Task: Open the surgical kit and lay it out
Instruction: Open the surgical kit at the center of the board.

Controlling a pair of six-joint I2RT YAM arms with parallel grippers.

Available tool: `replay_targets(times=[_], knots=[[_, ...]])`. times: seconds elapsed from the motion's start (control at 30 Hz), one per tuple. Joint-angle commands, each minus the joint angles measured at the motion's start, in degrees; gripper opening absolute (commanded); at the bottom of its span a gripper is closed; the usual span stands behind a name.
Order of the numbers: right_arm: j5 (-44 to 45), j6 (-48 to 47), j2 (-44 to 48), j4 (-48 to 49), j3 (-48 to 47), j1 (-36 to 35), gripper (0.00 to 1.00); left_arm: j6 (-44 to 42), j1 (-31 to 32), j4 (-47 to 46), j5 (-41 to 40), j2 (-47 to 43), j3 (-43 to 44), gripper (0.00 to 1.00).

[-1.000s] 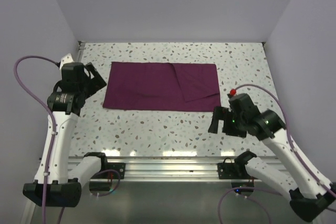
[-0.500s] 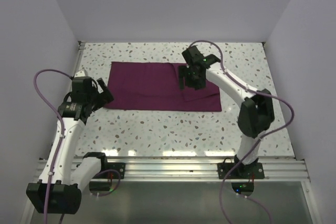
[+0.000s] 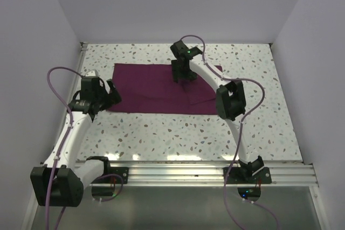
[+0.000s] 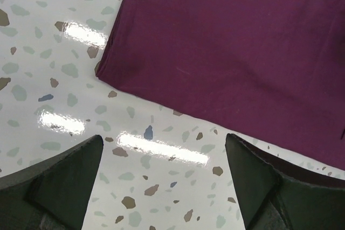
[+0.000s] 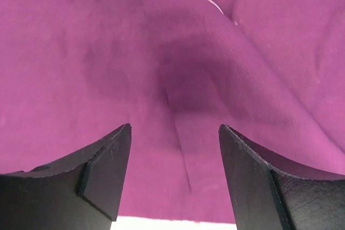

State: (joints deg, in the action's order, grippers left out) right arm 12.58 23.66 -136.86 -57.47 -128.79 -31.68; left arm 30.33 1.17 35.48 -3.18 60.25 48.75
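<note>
The surgical kit [image 3: 145,87] is a dark purple cloth wrap lying folded flat across the far half of the table. A folded flap edge [image 5: 178,133] runs along the cloth. My right gripper [image 3: 181,75] reaches out over the cloth's middle near its far edge. In the right wrist view the right gripper [image 5: 175,127] is open, with the flap edge below the gap and nothing pinched. My left gripper [image 3: 111,93] hovers by the cloth's near left corner [image 4: 103,71]. In the left wrist view the left gripper [image 4: 164,137] is open wide over bare table, just short of the cloth [image 4: 242,52].
The speckled terrazzo table [image 3: 178,130] is walled on three sides by grey panels. A metal rail [image 3: 172,168] with both arm bases runs along the near edge. The right arm's elbow [image 3: 230,100] sits over the cloth's right end, and purple cables loop above both arms.
The right arm swung from the near right of the table out over the cloth's far middle, and its jaws narrowed somewhat. The left gripper edged toward the cloth's near left corner.
</note>
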Motion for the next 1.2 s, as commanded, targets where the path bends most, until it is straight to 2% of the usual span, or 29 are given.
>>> replay_targets(times=[0.0,0.17,0.23,0.37,0.4,0.43,0.47,0.57,0.67,0.97,1.17], knots=[[3.06,-1.07,-3.14,-4.31,-5.85,-0.75,0.7,-2.81,0.15,-4.81,0.54,0.83,-0.5,1.0],[7.19,-1.34,-6.14,-5.02,-6.91,-0.75,0.67,-3.78,0.06,-5.6,0.1,2.33,-0.15,1.0],[8.42,-1.6,-6.4,-5.28,-6.21,-0.75,0.62,-4.13,0.06,-5.86,-0.16,2.59,-0.15,1.0],[10.88,-1.86,-6.14,-5.28,-4.28,-0.75,0.44,-4.57,0.06,-5.69,-0.77,2.86,-0.15,1.0],[11.06,-1.86,-6.14,-5.02,-3.58,-0.84,0.36,-4.66,0.06,-5.78,-0.77,2.86,-0.41,1.0],[11.24,-2.12,-6.05,-5.1,-3.31,-0.84,0.32,-4.58,0.06,-5.86,-0.77,2.86,-0.5,1.0],[11.76,-2.13,-5.97,-5.11,-3.13,-0.84,0.22,-4.49,0.06,-5.95,-0.69,2.86,-0.5,1.0],[12.21,-1.95,-4.92,-5.37,-2.87,-0.75,0.07,-4.14,0.06,-6.13,-0.42,2.94,-0.5,1.0],[12.38,-1.95,-2.81,-5.72,-2.78,-0.75,0.0,-3.87,0.06,-5.78,-0.6,3.12,-0.15,1.0],[11.77,-1.34,9.75,-6.95,3.89,-0.75,0.0,-2.82,0.06,-5.08,-2.88,3.73,3.1,1.0],[3.35,-0.81,23.35,-7.65,19.78,-2.5,0.0,-1.94,0.06,-2.1,-3.76,5.93,9.86,1.0]])
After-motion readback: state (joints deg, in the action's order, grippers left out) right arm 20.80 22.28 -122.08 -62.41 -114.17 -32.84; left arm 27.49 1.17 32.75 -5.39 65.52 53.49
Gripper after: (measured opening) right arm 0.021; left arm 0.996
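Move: The loose diagonal fold in the surgical kit's top layer lies about 3 cm to the right of the right hand, level with it fore and aft, and roughly 5 cm below. The folded flap's near corner is some 11 cm back and 2 cm right of the hand; the kit's far-right corner is about 17 cm ahead and 20 cm right. From the left hand, the fold lies some 18 cm ahead, 37 cm right and 12 cm lower. Down about 4 cm and a little to the right, the right hand sinks onto the fold, rolling its left side down some 15 degrees while its half-open fingers shut and pinch the purple cloth. Keeping that pinch, the hand then lifts about 8 cm and draws back towards the kit's near edge, still edging right. The open left hand only eases forward and slightly up. ##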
